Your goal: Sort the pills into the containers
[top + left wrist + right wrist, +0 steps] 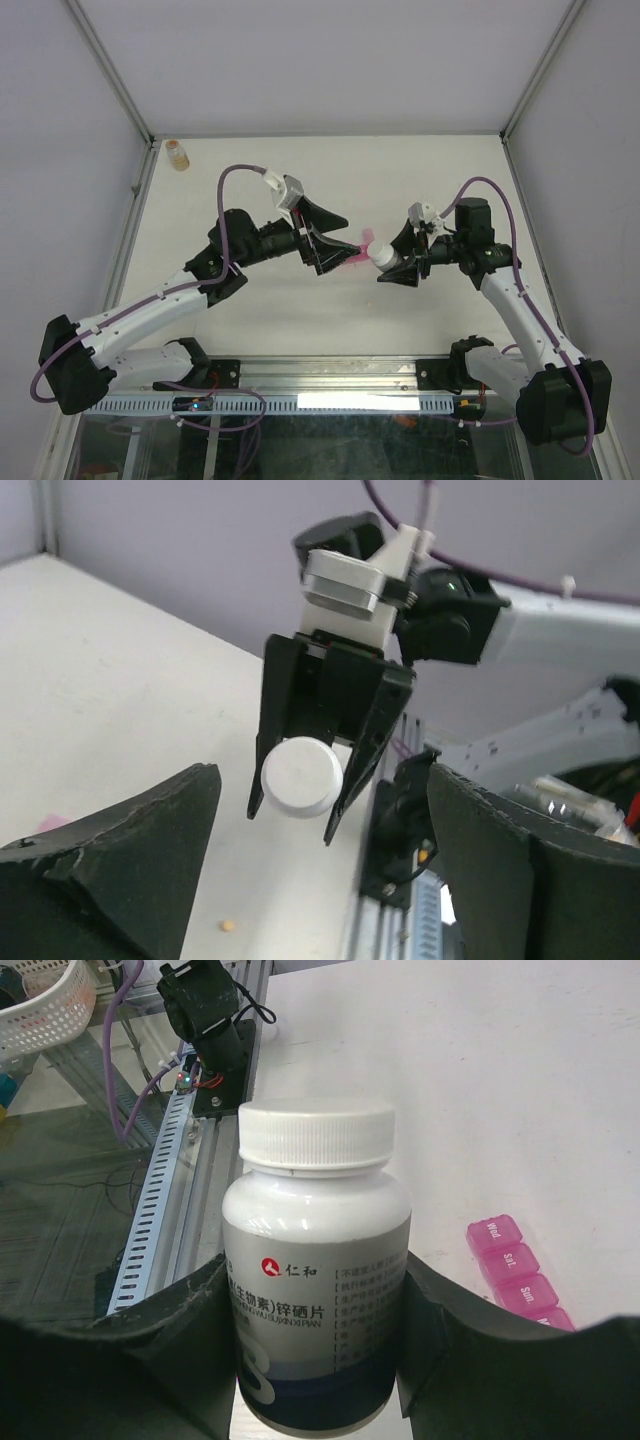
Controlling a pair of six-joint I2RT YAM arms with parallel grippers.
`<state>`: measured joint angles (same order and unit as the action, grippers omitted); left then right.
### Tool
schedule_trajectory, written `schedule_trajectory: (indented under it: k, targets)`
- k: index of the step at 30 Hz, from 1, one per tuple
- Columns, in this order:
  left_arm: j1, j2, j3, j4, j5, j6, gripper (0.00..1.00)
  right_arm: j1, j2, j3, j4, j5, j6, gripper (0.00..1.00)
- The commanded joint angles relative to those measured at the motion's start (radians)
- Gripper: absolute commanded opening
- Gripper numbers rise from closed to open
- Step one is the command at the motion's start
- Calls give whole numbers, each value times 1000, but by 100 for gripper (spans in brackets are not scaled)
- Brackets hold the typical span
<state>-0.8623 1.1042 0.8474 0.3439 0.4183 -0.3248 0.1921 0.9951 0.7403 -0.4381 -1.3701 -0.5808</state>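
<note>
One tiny tan pill (229, 924) lies loose on the white table. The containers are the square compartments of a pink organiser strip (515, 1272), which lies flat on the table (362, 246) between the two grippers. My right gripper (315, 1265) is shut on a white-capped bottle (315, 1290) (385, 258) and holds it off the table, cap pointing at the left gripper. My left gripper (320, 810) is open and holds nothing. It hangs just left of the organiser (335, 245) and faces the bottle's cap (302, 775).
A small amber bottle (177, 154) stands at the table's far left corner. A metal rail (330, 375) runs along the near edge by the arm bases. A white basket (40, 1005) sits beyond the table's edge in the right wrist view.
</note>
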Motion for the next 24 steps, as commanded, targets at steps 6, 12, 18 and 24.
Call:
schedule_trajectory:
  k: [6,12,18,24]
  targets:
    - [-217,51,229,-445,-607,-234,83,-3,4,35,39,-15,3,0]
    - [-247,137,325,-501,-612,-194,81,-4,2,34,38,-11,2,0]
    - [-247,210,388,-515,-550,-170,67,-3,0,35,39,-12,3,0]
    - [-247,243,410,-533,-503,-169,62,-4,-1,36,39,-11,2,0]
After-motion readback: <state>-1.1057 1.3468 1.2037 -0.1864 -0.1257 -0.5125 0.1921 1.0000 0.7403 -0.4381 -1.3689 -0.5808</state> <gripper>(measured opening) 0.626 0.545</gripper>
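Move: The white cap of the pill bottle lies about 6 cm to the left hand's right and 6 cm below it, level with it fore and aft. The pink pill box is on the table some 10 cm ahead of that hand, 3 cm to its right and 27 cm down; a loose pill lies on the table almost under the cap. From the right hand, which grips the bottle, the cap is about 4 cm left, 1 cm ahead and 3 cm up. Down and to its right in about equal parts, some 6 cm in all, the left hand comes back to the cap, its wrist rolling and the fingers tipping downward and swinging forward, roughly 30 degrees altogether. Its wide-open fingers close partway as they reach either side of the cap, the rear one right at the rim. The right hand stays still and keeps its grip on the bottle. ##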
